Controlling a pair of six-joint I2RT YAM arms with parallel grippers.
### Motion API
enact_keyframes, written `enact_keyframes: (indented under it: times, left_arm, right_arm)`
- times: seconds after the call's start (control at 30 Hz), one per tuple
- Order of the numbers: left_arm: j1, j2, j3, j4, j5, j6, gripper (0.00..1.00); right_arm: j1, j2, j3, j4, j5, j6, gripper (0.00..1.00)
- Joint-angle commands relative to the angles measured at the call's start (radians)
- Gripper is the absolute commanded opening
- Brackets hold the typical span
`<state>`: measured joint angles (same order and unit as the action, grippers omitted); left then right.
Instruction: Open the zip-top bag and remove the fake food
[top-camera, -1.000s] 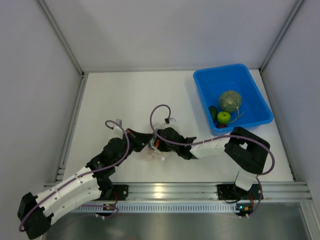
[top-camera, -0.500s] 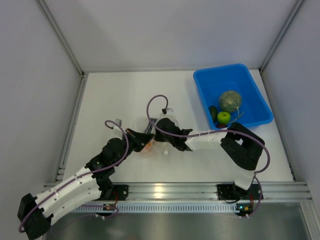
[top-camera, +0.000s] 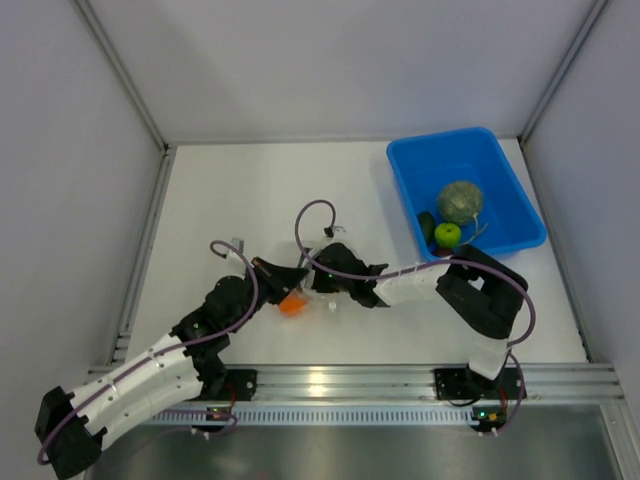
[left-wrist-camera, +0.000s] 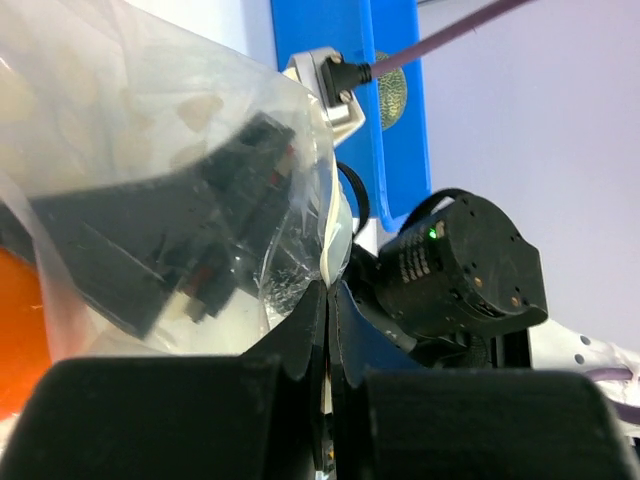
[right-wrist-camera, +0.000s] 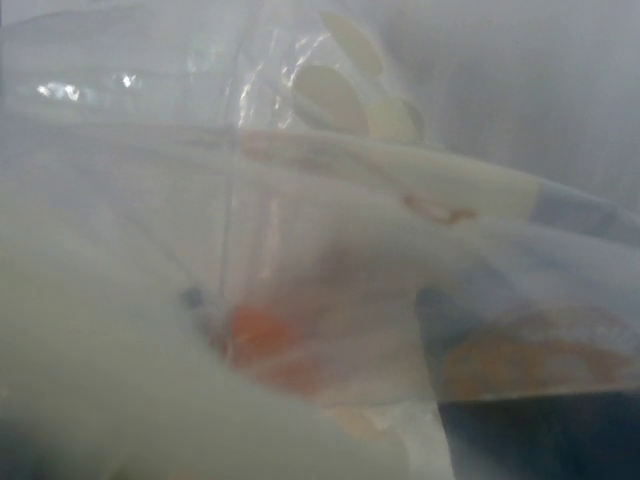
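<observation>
The zip-top bag (top-camera: 318, 284), clear with white dots, lies between my two grippers at the table's middle. My left gripper (left-wrist-camera: 328, 292) is shut on the bag's white edge strip; the bag (left-wrist-camera: 150, 130) billows out to its left. An orange (top-camera: 292, 305) sits inside the bag, and also shows at the left edge of the left wrist view (left-wrist-camera: 14, 330). My right gripper (top-camera: 330, 278) is pressed into the bag; its jaws are hidden. The right wrist view is a blur of plastic (right-wrist-camera: 330, 200) with an orange blob (right-wrist-camera: 262, 338). The melon (top-camera: 460, 201) and green apple (top-camera: 447, 234) are in the bin.
The blue bin (top-camera: 500, 170) stands at the back right and also holds a dark piece (top-camera: 428, 225). White walls enclose the table on three sides. A metal rail runs along the near edge by the arm bases.
My right gripper has moved slightly away from the near edge, still pressed into the bag. The orange now shows more plainly below the left gripper. The left gripper has kept its hold.
</observation>
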<state>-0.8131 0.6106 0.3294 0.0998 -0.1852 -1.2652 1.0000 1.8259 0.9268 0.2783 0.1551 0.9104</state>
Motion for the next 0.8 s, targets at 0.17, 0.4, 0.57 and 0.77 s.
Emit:
enact_keyframes:
  times: [0.17,0.4,0.57,0.77]
  left_arm:
    - [-0.001,0.035,0.106,-0.051,0.006,0.136,0.0]
    - [0.0,0.165,0.278,-0.077,0.18,0.262,0.0]
    - [0.0,0.331,0.477,-0.129,0.374,0.339,0.0]
    - [-0.001,0.468,0.589,-0.126,0.469,0.334,0.0]
  right_arm:
    - [-0.009,-0.129,-0.101,0.174,-0.201,-0.054,0.86]
    - [-0.006,-0.212,-0.223,0.256,-0.302,-0.045,0.87]
    - [-0.008,-0.281,-0.253,0.109,-0.293,-0.036,0.88]
    - [-0.009,-0.382,-0.304,-0.03,-0.106,0.002,0.88]
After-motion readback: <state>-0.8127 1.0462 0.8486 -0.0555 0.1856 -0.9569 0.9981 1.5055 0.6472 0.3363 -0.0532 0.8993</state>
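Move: The orange fake food sits low in the zip-top bag, about 16 cm below my left fingers, 2 cm to their left and 1 cm farther out. From my right hand, already open inside the bag, that food is some 7 cm left, 4 cm nearer me and slightly lower. The green apple in the bin lies roughly 16 cm ahead of my right hand and 32 cm to its right. I keep the bag's edge pinched in my left fingers and, after a tiny dip, haul it up some 7 cm and about 9 cm to my right, turning that wrist roughly 25 degrees clockwise. Meanwhile my right gripper, wide open inside the bag, draws back about 7 cm, rising and finally easing right, its wrist swinging counter-clockwise and then partly back. ##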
